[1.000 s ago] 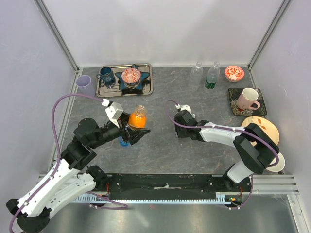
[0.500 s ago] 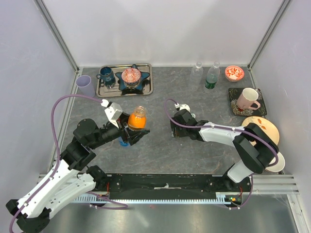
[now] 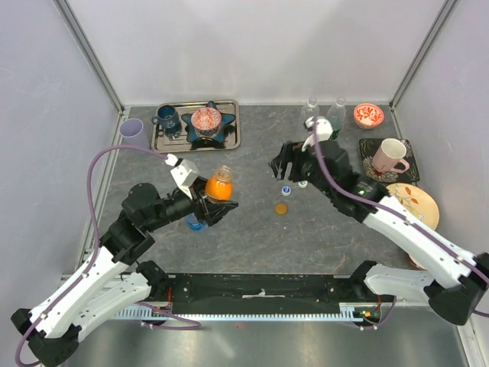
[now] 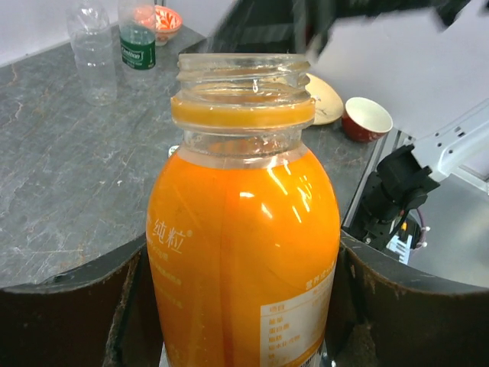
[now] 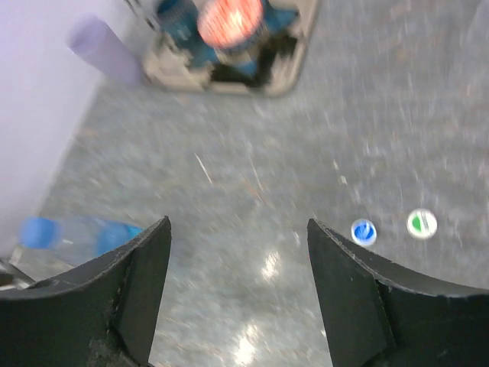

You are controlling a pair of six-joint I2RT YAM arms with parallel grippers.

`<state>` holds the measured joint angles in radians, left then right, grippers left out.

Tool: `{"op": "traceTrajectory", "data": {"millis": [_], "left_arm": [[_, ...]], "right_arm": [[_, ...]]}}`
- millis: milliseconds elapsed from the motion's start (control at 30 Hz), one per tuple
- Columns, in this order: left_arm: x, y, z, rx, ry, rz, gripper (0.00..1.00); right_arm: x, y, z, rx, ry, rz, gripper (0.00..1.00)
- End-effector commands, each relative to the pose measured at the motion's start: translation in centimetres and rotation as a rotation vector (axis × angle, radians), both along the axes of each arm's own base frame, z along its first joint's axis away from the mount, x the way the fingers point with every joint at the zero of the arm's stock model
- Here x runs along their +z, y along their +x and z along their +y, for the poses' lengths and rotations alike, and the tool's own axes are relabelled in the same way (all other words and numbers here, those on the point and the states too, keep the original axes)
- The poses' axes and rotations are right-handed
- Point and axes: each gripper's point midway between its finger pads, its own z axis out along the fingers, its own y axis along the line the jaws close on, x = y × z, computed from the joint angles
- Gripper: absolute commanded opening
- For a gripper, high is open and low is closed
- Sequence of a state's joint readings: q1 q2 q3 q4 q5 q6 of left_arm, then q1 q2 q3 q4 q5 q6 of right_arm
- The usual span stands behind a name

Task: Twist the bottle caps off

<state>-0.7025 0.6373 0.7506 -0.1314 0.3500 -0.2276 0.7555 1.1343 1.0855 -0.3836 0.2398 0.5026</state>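
Observation:
My left gripper (image 3: 214,203) is shut on an orange juice bottle (image 3: 219,186) and holds it upright. Its neck (image 4: 243,80) is open, with no cap on it. Above the table's middle my right gripper (image 3: 280,164) hangs open, and nothing is between its fingers in the right wrist view (image 5: 238,223). An orange cap (image 3: 281,207) and a white-and-blue cap (image 3: 286,190) lie on the table below it. The right wrist view shows the blue-marked cap (image 5: 363,232) beside a white-and-green cap (image 5: 421,223). A blue-tinted bottle (image 5: 84,232) stands upright under the left gripper.
Two clear bottles (image 3: 309,113) (image 3: 335,118) stand at the back right. A metal tray (image 3: 231,136) with cups is at the back left, a purple cup (image 3: 131,128) beside it. A pink mug (image 3: 390,157), a red bowl (image 3: 368,115) and a plate (image 3: 420,205) sit at the right.
My right gripper has opened and lifted off the table. The orange cap now lies on the table where that gripper was. The left gripper has kept still.

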Motion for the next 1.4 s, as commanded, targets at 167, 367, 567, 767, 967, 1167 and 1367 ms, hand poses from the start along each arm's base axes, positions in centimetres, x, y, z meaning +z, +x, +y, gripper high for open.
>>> {"op": "traceTrajectory", "data": {"millis": [167, 367, 567, 767, 967, 1167, 1367], "left_arm": [[0.9, -0.5, -4.0, -0.250, 0.048, -0.091, 0.29], [1.5, 0.6, -5.5, -0.277, 0.044, -0.062, 0.29], [1.7, 1.6, -6.4, -0.283, 0.048, -0.046, 0.29], [1.5, 2.0, -6.9, -0.289, 0.052, -0.032, 0.29], [1.7, 1.9, -7.0, -0.295, 0.049, -0.029, 0.29], [1.6, 1.5, -7.1, -0.315, 0.048, -0.024, 0.29], [1.4, 2.0, -6.9, -0.285, 0.052, -0.030, 0.38]], "right_arm": [[15.4, -4.9, 2.6, 0.294, 0.341, -0.262, 0.81], [14.8, -6.2, 5.2, 0.426, 0.395, -0.199, 0.81], [13.9, -7.2, 6.6, 0.502, 0.404, -0.179, 0.81], [13.1, -7.2, 7.0, 0.509, 0.386, -0.169, 0.81], [11.7, -6.7, 7.4, 0.505, 0.365, -0.140, 0.75], [10.9, -6.6, 7.7, 0.511, 0.354, -0.121, 0.58], [10.9, -6.8, 7.9, 0.526, 0.353, -0.122, 0.29]]}}
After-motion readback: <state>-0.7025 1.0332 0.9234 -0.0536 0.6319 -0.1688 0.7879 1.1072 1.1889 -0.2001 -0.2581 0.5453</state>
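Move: The left hand already holds the open orange bottle, its middle about 2 cm above and 1 cm ahead of that hand. From the right hand, that bottle lies about 16 cm left, 10 cm back and 7 cm up. The orange cap is straight below the right hand, about 24 cm down and 1 cm right. At the same depth, the blue cap is some 5 cm ahead and 2 cm right, the green cap 8 cm ahead and 8 cm right. The right hand climbs quickly from above the orange cap, up to about 14 cm while drawing back, then swings left to the bottle's mouth end, turning some 30 degrees counter-clockwise with its left side rising, sinks a few centimetres and closes its wide-open fingers on either side of the bottle's neck. The left hand keeps its grip on the bottle's body and carries it about 7 cm to the right to meet it, slightly forward, dipping and partly rising again on the way and turning some 15 degrees clockwise. ##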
